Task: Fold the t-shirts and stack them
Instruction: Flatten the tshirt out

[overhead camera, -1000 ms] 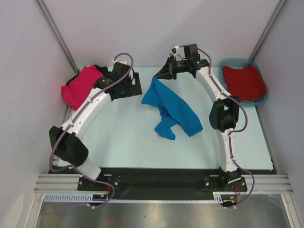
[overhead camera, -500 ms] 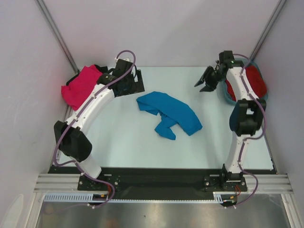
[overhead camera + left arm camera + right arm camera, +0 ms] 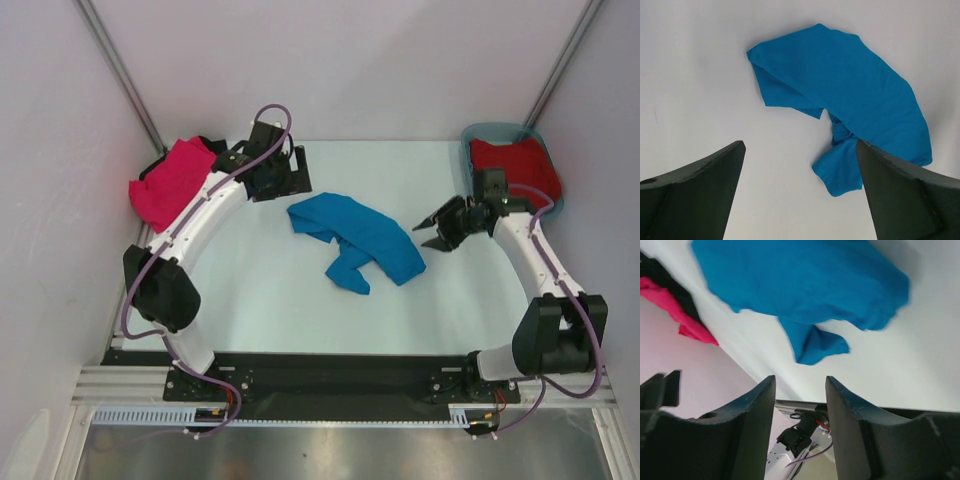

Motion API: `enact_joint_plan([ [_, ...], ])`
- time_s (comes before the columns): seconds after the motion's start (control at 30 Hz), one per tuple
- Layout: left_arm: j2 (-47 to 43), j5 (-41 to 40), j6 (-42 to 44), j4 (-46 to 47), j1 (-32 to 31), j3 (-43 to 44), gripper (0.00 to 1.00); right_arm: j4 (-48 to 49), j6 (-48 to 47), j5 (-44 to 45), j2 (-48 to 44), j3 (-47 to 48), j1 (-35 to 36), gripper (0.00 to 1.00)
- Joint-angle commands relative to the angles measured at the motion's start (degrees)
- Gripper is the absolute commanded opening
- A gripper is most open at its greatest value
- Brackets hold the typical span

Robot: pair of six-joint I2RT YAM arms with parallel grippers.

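A bright blue t-shirt [image 3: 355, 238] [image 3: 850, 100] [image 3: 805, 285] lies crumpled in the middle of the table. My left gripper [image 3: 290, 175] [image 3: 800, 190] hovers just behind and left of it, wide open and holding nothing. On the shirt's right, my right gripper [image 3: 432, 230] [image 3: 800, 382] is open too, its jaws apart and empty, close to the cloth's right edge. At the far left, a hot pink t-shirt [image 3: 170, 180] [image 3: 670, 300] rests on a black one [image 3: 205, 145]. A dark red t-shirt [image 3: 515, 168] lies in the tub.
The teal plastic tub [image 3: 497, 129] stands at the back right corner. Grey walls and metal frame posts close in the table at the back and sides. The arm bases sit on the black rail [image 3: 330, 375] at the near edge.
The right gripper opened and let go of the blue shirt, which dropped flat. The right arm swung to the tub, then came down to the shirt's right. The left arm shifted slightly.
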Motion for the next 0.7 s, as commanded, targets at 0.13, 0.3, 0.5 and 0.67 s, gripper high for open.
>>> enact_joint_plan([
  [0.13,-0.8,2.1,-1.6,1.3,0.2,-0.7,0.99,16.3,10.2,3.9,-11.3,-22.9,1.6,0.5],
  [0.3,-1.9,3.5,-1.8,1.7,0.2,-3.6,0.99,21.9,10.8,5.0,-14.2,-31.1,2.7,0.5],
  [0.5,-3.1,3.8,-1.8,1.4,0.2,-5.0,0.98,35.2,13.1,3.7,-11.9,-40.0,2.6,0.5],
  [0.67,-4.5,2.8,-1.5,1.3,0.2,-6.0,0.98,44.9,11.6,3.6,-3.4,-40.8,3.4,0.49],
])
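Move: The crumpled blue t-shirt's near right corner lies about 4 cm back, 2 cm left and 17 cm below the right hand. Its sleeve is roughly 7 cm back and 16 cm left of that hand, the basket with the red cloth 20 cm ahead and 22 cm right. The left hand hovers 20 cm above the shirt's left end, which is 2 cm ahead and 2 cm right; that near right corner is 12 cm back, 24 cm right. Half open, the right hand drops about 15 cm, drawing back 7, towards the near right corner; left sinks slightly. ##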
